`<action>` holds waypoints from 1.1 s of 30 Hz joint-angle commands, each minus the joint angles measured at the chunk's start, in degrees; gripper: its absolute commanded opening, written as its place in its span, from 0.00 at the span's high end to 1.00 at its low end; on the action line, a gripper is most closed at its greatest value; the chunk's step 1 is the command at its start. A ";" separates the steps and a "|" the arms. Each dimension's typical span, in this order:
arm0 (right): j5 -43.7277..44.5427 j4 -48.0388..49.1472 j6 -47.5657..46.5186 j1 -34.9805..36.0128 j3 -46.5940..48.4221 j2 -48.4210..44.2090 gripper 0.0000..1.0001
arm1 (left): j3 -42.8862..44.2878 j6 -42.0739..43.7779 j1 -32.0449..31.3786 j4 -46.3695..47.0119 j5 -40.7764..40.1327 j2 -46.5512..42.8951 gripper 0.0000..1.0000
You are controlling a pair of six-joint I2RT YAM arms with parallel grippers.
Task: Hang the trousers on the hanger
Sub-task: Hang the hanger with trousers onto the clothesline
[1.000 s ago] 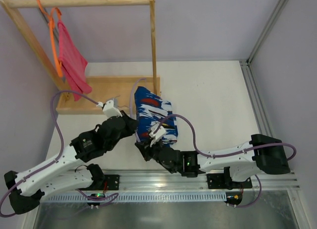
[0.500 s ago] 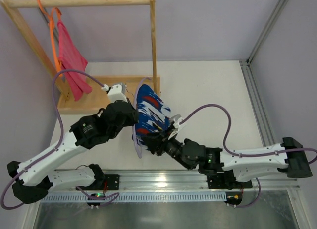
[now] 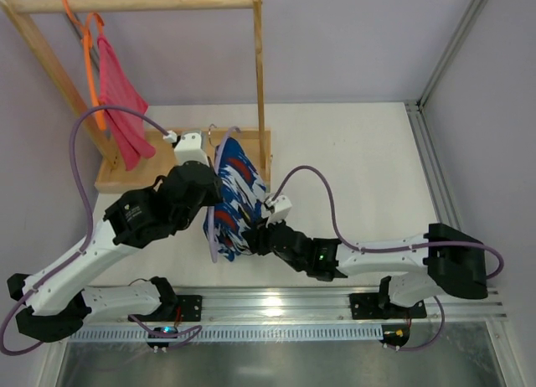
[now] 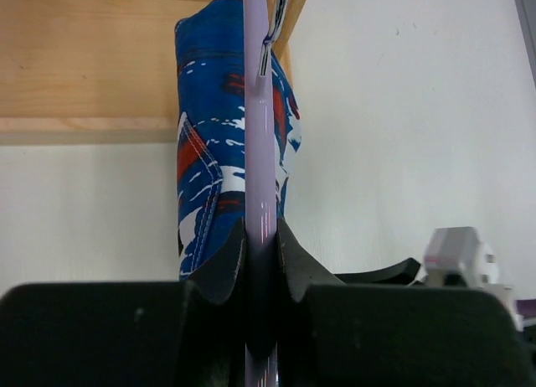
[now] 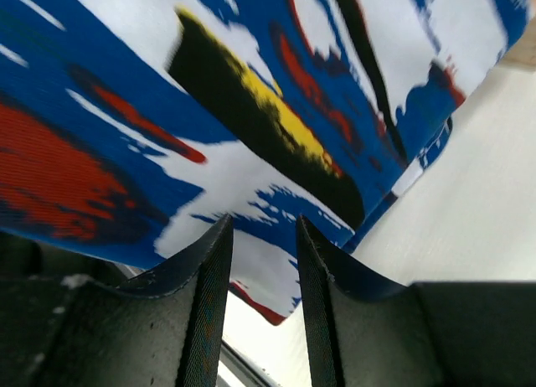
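The trousers [image 3: 237,190], in a blue, white, red and black print, hang folded over the thin lavender hanger [image 3: 209,240] above the table in front of the wooden rack. My left gripper [image 3: 214,196] is shut on the hanger's bar. In the left wrist view the hanger [image 4: 259,110] runs straight up from the pinched gripper [image 4: 261,233], with the trousers [image 4: 205,152] draped on it. My right gripper [image 3: 252,236] is open just below and right of the cloth. In the right wrist view the trousers [image 5: 251,94] fill the top, beyond the parted right gripper [image 5: 264,226], which holds nothing.
A wooden rack stands at the back left, with a top rail [image 3: 142,2], an upright post [image 3: 260,85] and a base board [image 3: 159,157]. An orange hanger [image 3: 90,77] with a pink-red cloth [image 3: 121,102] hangs on it. A metal frame rail [image 3: 429,178] borders the right side.
My right gripper has let go of the trousers and opened. My left arm has lifted the hanger and trousers up and back toward the rack.
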 commanded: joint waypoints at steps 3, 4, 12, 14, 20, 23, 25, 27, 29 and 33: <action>-4.63 3.38 1.65 -1.04 7.85 6.60 0.60 | 6.02 4.20 0.15 7.22 -7.96 -2.51 1.00; -5.07 3.12 1.65 -1.65 8.47 7.57 0.60 | 6.46 4.99 0.15 7.31 -7.96 -2.51 1.00; -5.96 -1.36 2.87 -2.63 8.67 2.32 0.60 | 12.68 15.88 0.24 8.30 -13.14 0.55 1.00; -5.52 -3.38 4.80 -2.63 6.38 -1.72 0.58 | 15.33 17.91 0.33 7.23 -14.81 1.70 1.00; -7.36 -7.42 8.94 -2.54 -4.69 -21.31 0.45 | 25.08 26.87 1.47 10.13 -14.29 5.30 1.00; -6.31 -12.08 10.70 -2.28 -7.34 -30.20 0.10 | 31.68 29.94 2.35 9.68 -14.73 8.55 1.00; -5.69 -14.70 11.23 -2.19 -9.09 -36.07 0.00 | 34.40 31.18 3.31 10.30 -13.86 10.14 1.00; -3.68 -17.87 12.28 -2.36 -9.28 -39.25 0.00 | 38.80 33.12 4.62 10.74 -13.06 12.69 1.00; -2.97 -22.62 12.28 -2.28 -8.93 -43.02 0.00 | 42.74 34.96 6.12 10.65 -12.10 14.62 1.00; -2.53 -27.90 12.72 -2.27 -8.48 -48.84 0.00 | 45.84 35.32 13.57 10.91 -5.17 18.66 1.00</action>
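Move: The clothesline's free stretch that the hook goes to lies about 20 cm ahead of the left hand, 5 cm to its left and 30 cm above. The trousers on the held hanger hang some 6 cm to that hand's right, 3 cm ahead and 8 cm lower; the stand's right post is about 20 cm ahead and 12 cm right, the pink cloth 20 cm ahead and 20 cm left. From the right hand, the trousers' middle lies about 8 cm ahead, 4 cm left and 8 cm above. Upward, slowly at first and then faster, the left hand lifts the hanger it still pinches by nearly 20 cm, drifting forward and a little left towards the clothesline while its fingers tip up over 20 degrees to near level. The right hand dips and reaches left by the trousers' lower part, then draws away right and up, rolling about 20 degrees and opening wide. ##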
